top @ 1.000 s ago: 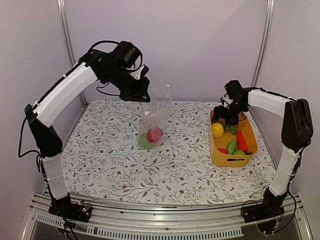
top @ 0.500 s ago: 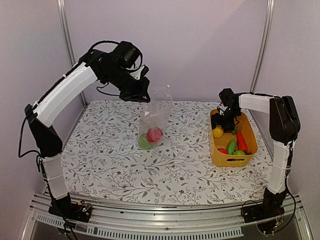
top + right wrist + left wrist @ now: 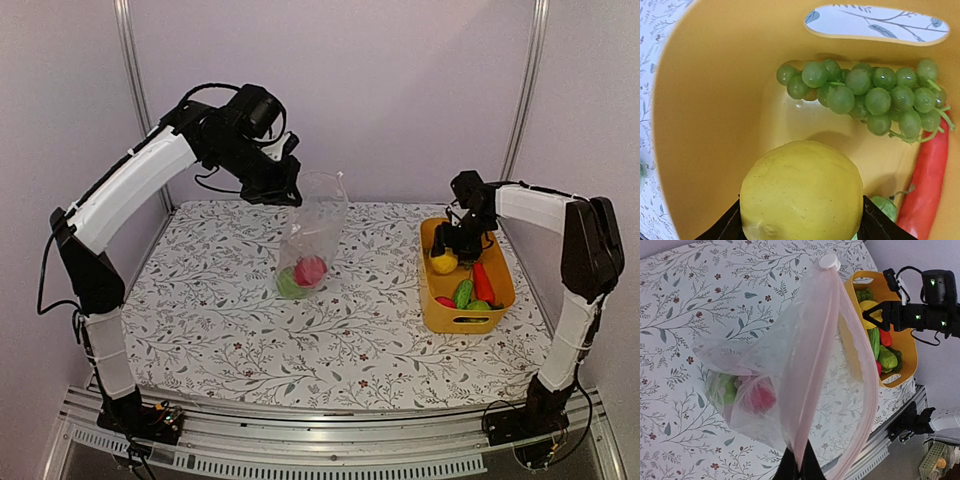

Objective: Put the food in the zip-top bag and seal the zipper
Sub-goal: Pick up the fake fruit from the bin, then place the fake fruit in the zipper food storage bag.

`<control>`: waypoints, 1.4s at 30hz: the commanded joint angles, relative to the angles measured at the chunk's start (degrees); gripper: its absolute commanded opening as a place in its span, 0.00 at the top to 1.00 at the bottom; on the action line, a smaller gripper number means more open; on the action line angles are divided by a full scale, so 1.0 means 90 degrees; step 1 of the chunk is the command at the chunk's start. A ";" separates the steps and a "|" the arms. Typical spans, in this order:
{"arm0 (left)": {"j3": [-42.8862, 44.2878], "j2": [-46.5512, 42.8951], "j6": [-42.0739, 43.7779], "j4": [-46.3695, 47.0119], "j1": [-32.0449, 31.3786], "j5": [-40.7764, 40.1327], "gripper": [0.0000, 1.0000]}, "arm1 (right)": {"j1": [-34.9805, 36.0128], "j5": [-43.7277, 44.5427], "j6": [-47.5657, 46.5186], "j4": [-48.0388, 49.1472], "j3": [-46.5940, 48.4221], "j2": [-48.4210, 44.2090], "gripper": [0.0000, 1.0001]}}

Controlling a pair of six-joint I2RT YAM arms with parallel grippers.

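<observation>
My left gripper [image 3: 281, 193] is shut on the mouth edge of the clear zip-top bag [image 3: 312, 235] and holds it up with its bottom on the table. The bag holds a red ball [image 3: 310, 269] and a green round one [image 3: 290, 284]. In the left wrist view the bag [image 3: 790, 365] hangs open, its zipper strip [image 3: 812, 365] running to a white slider [image 3: 828, 261]. My right gripper [image 3: 447, 252] is shut on the yellow lemon [image 3: 802, 192] inside the yellow basket [image 3: 500, 300]. A green grape bunch [image 3: 865, 92] and a red carrot [image 3: 925, 182] lie beside it.
The basket stands at the table's right side and also holds a green cucumber [image 3: 463, 293] and a red ball [image 3: 445, 301]. Metal frame posts [image 3: 130, 70] rise at the back corners. The table's front rail [image 3: 320, 445] runs along the near edge.
My right gripper shifted a little within the basket's back left corner and now sits on the lemon. The left arm and the bag have not moved.
</observation>
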 commanded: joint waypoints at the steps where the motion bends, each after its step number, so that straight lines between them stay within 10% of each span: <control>1: -0.0052 0.0063 0.0033 0.0188 0.0013 0.0194 1.00 | -0.0036 -0.0312 0.0089 -0.0199 -0.0113 -0.1103 0.47; 12: -0.0022 0.0189 0.0002 0.0375 -0.0138 0.0442 1.00 | 0.0971 -0.1689 0.0399 0.0353 0.0870 -0.2477 0.48; 33: -0.0090 0.0106 -0.0151 0.0404 -0.0366 0.0371 1.00 | 0.2984 -0.2017 0.1208 0.1315 0.1718 -0.1436 0.49; 42: -0.0211 -0.0017 -0.0195 0.0411 -0.0360 0.0331 1.00 | 0.3023 -0.1597 0.0926 0.0827 0.1850 -0.1160 0.24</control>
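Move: My right hand already grips the yellow fruit low in the bin, and the mouth of the zip-top bag is roughly 28 cm to its left, 6 cm back and 22 cm up. The green grapes lie about 4 cm ahead, 5 cm right and 5 cm below it; the red fruit inside the bag is some 34 cm left, level ahead, 4 cm lower. My left hand pinches the bag, whose mouth spreads about 5 cm right and 1 cm ahead of it. I keep my grip on the yellow fruit and lift it steeply out of the bin, climbing about 30 cm while swinging left and slightly back to the bag mouth, then sink some 7 cm there. My wrist tilts so the fingers swing leftward and forward, twisting counter-clockwise. My left hand, still pinching the bag, brings it about 3 cm right to meet the fruit. ##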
